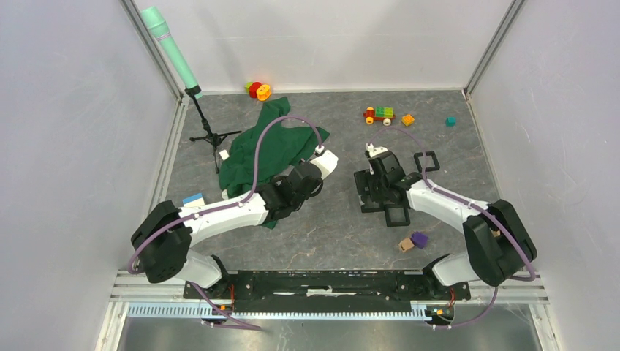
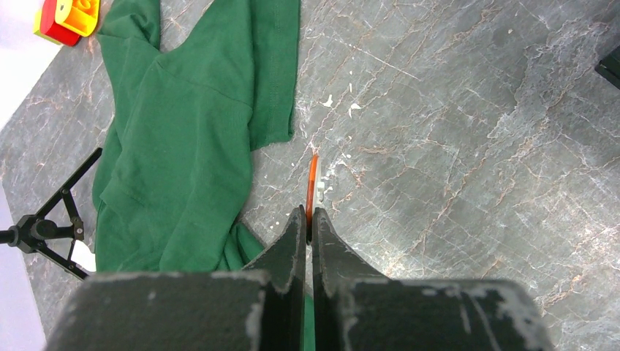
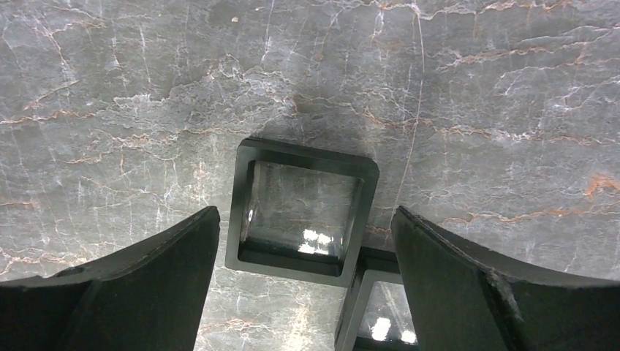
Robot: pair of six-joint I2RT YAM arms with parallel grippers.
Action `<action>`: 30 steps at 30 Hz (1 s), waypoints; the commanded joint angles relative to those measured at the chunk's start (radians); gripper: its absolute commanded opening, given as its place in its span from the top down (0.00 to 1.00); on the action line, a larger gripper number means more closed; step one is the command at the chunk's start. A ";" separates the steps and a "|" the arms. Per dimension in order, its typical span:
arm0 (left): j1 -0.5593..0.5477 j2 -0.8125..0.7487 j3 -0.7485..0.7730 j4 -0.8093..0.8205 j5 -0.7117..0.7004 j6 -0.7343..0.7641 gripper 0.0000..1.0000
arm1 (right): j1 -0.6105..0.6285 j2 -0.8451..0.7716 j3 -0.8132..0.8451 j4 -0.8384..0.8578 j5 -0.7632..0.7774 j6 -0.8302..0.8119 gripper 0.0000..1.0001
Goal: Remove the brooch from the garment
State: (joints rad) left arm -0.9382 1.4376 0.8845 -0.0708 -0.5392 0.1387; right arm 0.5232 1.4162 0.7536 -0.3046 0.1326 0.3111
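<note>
The green garment [image 1: 270,146] lies crumpled at the back left of the table and fills the left of the left wrist view [image 2: 183,146]. My left gripper [image 2: 308,219] is shut on the brooch [image 2: 313,183], seen edge-on as a thin orange rim with a small white bit. It holds the brooch over bare table just right of the cloth. In the top view the left gripper [image 1: 322,162] sits at the garment's right edge and the brooch cannot be made out. My right gripper [image 3: 303,241] is open and empty above black square frames [image 3: 303,208].
A tripod [image 1: 208,135] with a teal tube stands at the back left. Toys lie along the back: a red and yellow piece [image 1: 257,90], a small train [image 1: 379,114], an orange block [image 1: 407,119], a teal block [image 1: 450,121]. A purple block [image 1: 418,238] lies near the front right.
</note>
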 commanded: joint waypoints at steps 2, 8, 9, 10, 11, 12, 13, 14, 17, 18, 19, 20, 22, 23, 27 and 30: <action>-0.003 -0.022 -0.001 0.049 0.008 0.012 0.98 | 0.023 0.029 0.044 0.040 0.024 0.033 0.08; -0.004 -0.020 -0.001 0.049 0.002 0.006 0.98 | 0.028 0.054 0.046 0.047 0.030 0.049 0.11; -0.003 -0.020 -0.001 0.049 0.001 0.006 0.98 | 0.028 0.055 0.044 0.049 0.032 0.052 0.13; -0.004 -0.021 -0.002 0.049 0.001 0.007 0.98 | 0.029 0.057 0.043 0.051 0.032 0.052 0.15; -0.004 -0.021 -0.002 0.051 0.001 0.007 0.98 | 0.029 0.057 0.043 0.051 0.033 0.054 0.16; -0.003 -0.022 -0.002 0.050 0.002 0.006 0.98 | 0.029 0.057 0.041 0.051 0.035 0.057 0.18; -0.004 -0.021 -0.002 0.051 0.003 0.006 0.98 | 0.029 0.057 0.040 0.051 0.034 0.056 0.20; -0.004 -0.022 -0.002 0.051 0.004 0.006 0.98 | 0.029 0.056 0.039 0.050 0.036 0.058 0.21; -0.004 -0.020 -0.002 0.050 0.005 0.008 0.98 | 0.029 0.054 0.039 0.051 0.038 0.059 0.24; -0.004 -0.020 -0.002 0.051 0.007 0.008 0.98 | 0.029 0.053 0.040 0.050 0.038 0.060 0.26; -0.004 -0.020 -0.001 0.049 0.009 0.007 0.98 | 0.030 0.049 0.041 0.051 0.038 0.060 0.28; -0.004 -0.022 -0.002 0.050 0.010 0.007 0.98 | 0.029 0.044 0.042 0.051 0.036 0.060 0.30; -0.004 -0.022 -0.004 0.051 0.013 0.007 0.98 | 0.029 0.038 0.045 0.050 0.032 0.057 0.31; -0.003 -0.023 -0.005 0.050 0.016 0.008 0.98 | 0.029 0.034 0.049 0.048 0.028 0.058 0.31; -0.004 -0.027 -0.011 0.056 0.031 0.012 0.98 | 0.029 0.004 0.060 0.043 -0.027 0.058 0.32; -0.003 -0.036 -0.029 0.068 0.053 0.019 0.98 | 0.029 -0.041 0.042 0.073 -0.121 0.074 0.32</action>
State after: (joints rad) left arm -0.9382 1.4372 0.8783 -0.0628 -0.5194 0.1387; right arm 0.5491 1.4532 0.7689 -0.2859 0.1127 0.3626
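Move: The nearest black frame lies almost directly under the right gripper, between its open fingers: about 2 cm below and 1 cm to the left. A second black frame stands some 5 cm to the right and 4 cm back of the gripper, a third about 12 cm right and 9 cm ahead, and a wooden block about 7 cm right and 11 cm back. From the left gripper, the nearest frame is roughly 10 cm right, 6 cm back and 11 cm down. Sink the right gripper about 1 cm over the nearest black frame, easing slightly left so its fingers straddle the frame. Close the wide-open fingers moderately until the pads pinch its left and right sides, then, keeping the grip, start up and left by roughly 1 cm, away from the second frame. ##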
